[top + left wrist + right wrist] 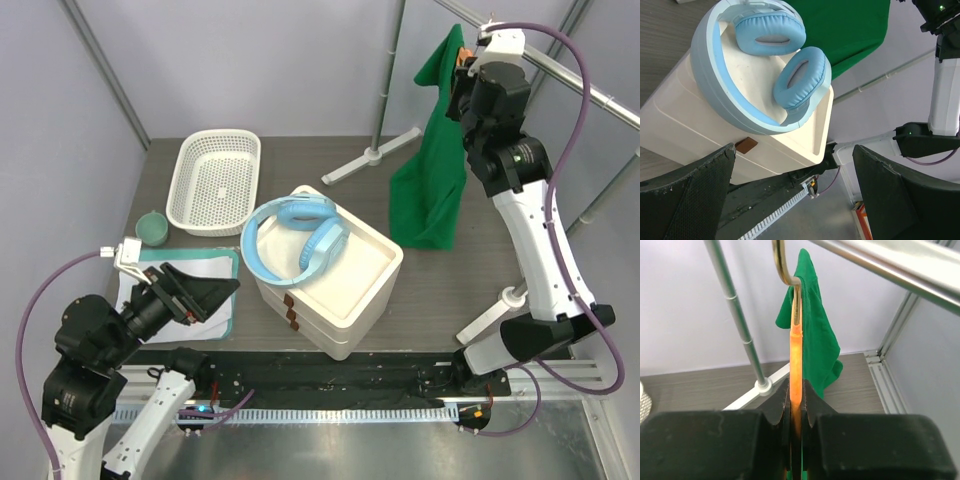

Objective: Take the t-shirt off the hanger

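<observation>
The dark green t-shirt (433,160) hangs from the orange hanger (462,58) at the back right, its hem resting on the table. In the right wrist view the hanger (796,365) runs edge-on between my fingers, its metal hook (784,270) rising beside the rail, with the t-shirt (815,335) draped behind it. My right gripper (796,397) is shut on the hanger. It shows in the top view (466,75) high by the rail. My left gripper (222,288) is open and empty at the front left, apart from the shirt. The shirt also shows in the left wrist view (845,30).
A white box (335,280) with light blue headphones (295,240) on top stands mid-table. A white basket (214,180) and a teal cup (152,228) are at the left. The grey rail (560,75) and its stand foot (372,155) are at the back.
</observation>
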Available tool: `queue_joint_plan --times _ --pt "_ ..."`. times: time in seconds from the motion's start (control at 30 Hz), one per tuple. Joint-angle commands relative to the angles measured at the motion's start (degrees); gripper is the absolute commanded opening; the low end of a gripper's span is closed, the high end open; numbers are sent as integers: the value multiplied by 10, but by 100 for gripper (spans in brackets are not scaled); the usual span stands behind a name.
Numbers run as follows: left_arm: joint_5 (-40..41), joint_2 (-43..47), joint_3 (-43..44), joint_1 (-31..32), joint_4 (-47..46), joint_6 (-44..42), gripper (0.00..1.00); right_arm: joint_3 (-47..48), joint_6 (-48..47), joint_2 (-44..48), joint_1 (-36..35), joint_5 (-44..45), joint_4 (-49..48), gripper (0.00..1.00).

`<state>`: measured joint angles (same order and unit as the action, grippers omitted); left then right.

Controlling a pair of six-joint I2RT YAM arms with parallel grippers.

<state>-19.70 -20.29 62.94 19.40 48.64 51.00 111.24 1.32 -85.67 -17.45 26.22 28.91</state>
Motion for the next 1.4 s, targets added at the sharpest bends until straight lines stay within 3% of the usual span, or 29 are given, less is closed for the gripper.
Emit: queue_joint_plan --times 0.0,0.2,0.3,0.43,0.57,0.63,0.73,0.77,0.83,0.9,0.93,1.0,1.03,1.1,1.17,1.37 --pt "-34 -18 -2 0 -32 -5 99 -7 27 71 -2 -47 11 1" --pt "-75 -80 29 0 -56 -12 97 -128 30 165 -2 -93 8 1" --pt "-152 -118 27 0 -143 25 95 -179 33 211 -2 -137 13 1" --pt "-150 -154 55 -1 -236 56 93 -250 45 275 -2 -164 20 1" --pt "-165 -253 130 6 -271 64 88 -291 70 328 -2 -187 34 1" --pt "-146 -279 150 24 -291 60 87 -298 82 338 -2 -193 46 1" --pt "-51 -348 188 129 -292 15 83 -298 89 352 -2 -200 64 1" --pt "-13 -369 215 204 -285 -3 83 -296 90 357 -2 -201 69 1" --pt "105 -456 269 277 -219 -78 82 -296 90 366 -2 -203 74 1" --pt "168 -562 385 352 -160 -125 80 -293 95 371 -2 -219 87 1" --pt "217 -594 427 367 -116 -155 77 -292 99 373 -2 -225 91 1" --pt "228 -659 537 383 -91 -177 73 -294 117 388 -1 -236 104 1" --pt "229 -713 572 384 -72 -193 64 -293 122 392 -2 -249 108 1" --pt "240 -756 656 390 -60 -207 58 -289 132 403 -2 -253 127 1" --pt "262 -807 714 398 -58 -236 57 -282 131 415 -2 -246 157 1" --pt "262 -850 716 399 -99 -243 55 -252 121 432 -2 -242 201 1"
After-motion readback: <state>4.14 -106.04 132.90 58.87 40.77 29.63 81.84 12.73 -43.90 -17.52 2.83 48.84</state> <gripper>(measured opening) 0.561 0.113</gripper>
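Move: The green t-shirt, on the orange hanger held in the right fingers, has its middle some 38 cm ahead of the left hand, 39 cm to its right and about 6 cm lower. Between them the headphones lie about 17 cm ahead, 13 cm right and 12 cm below the left hand, on the white box. From the right hand, the shirt's middle is roughly 6 cm ahead, 3 cm left and 18 cm below; the rail's far stand foot is about 7 cm ahead, 11 cm left and 46 cm below. The right hand keeps its pinch on the orange hanger and carries it with the shirt some 21 cm straight back, away from the rail, and about 7 cm down, swinging the wrist roughly 20 degrees counter-clockwise. Meanwhile the empty left hand first rises about 12 cm, mostly while easing forward, then sweeps right across above the box towards the shirt, ending about 32 cm farther right and 16 cm farther forward; it sinks some 5 cm at the end while rolling its left side up and narrowing its fingers from wide open to about half, and it comes close to the shirt's left side without a grip that can be seen. ##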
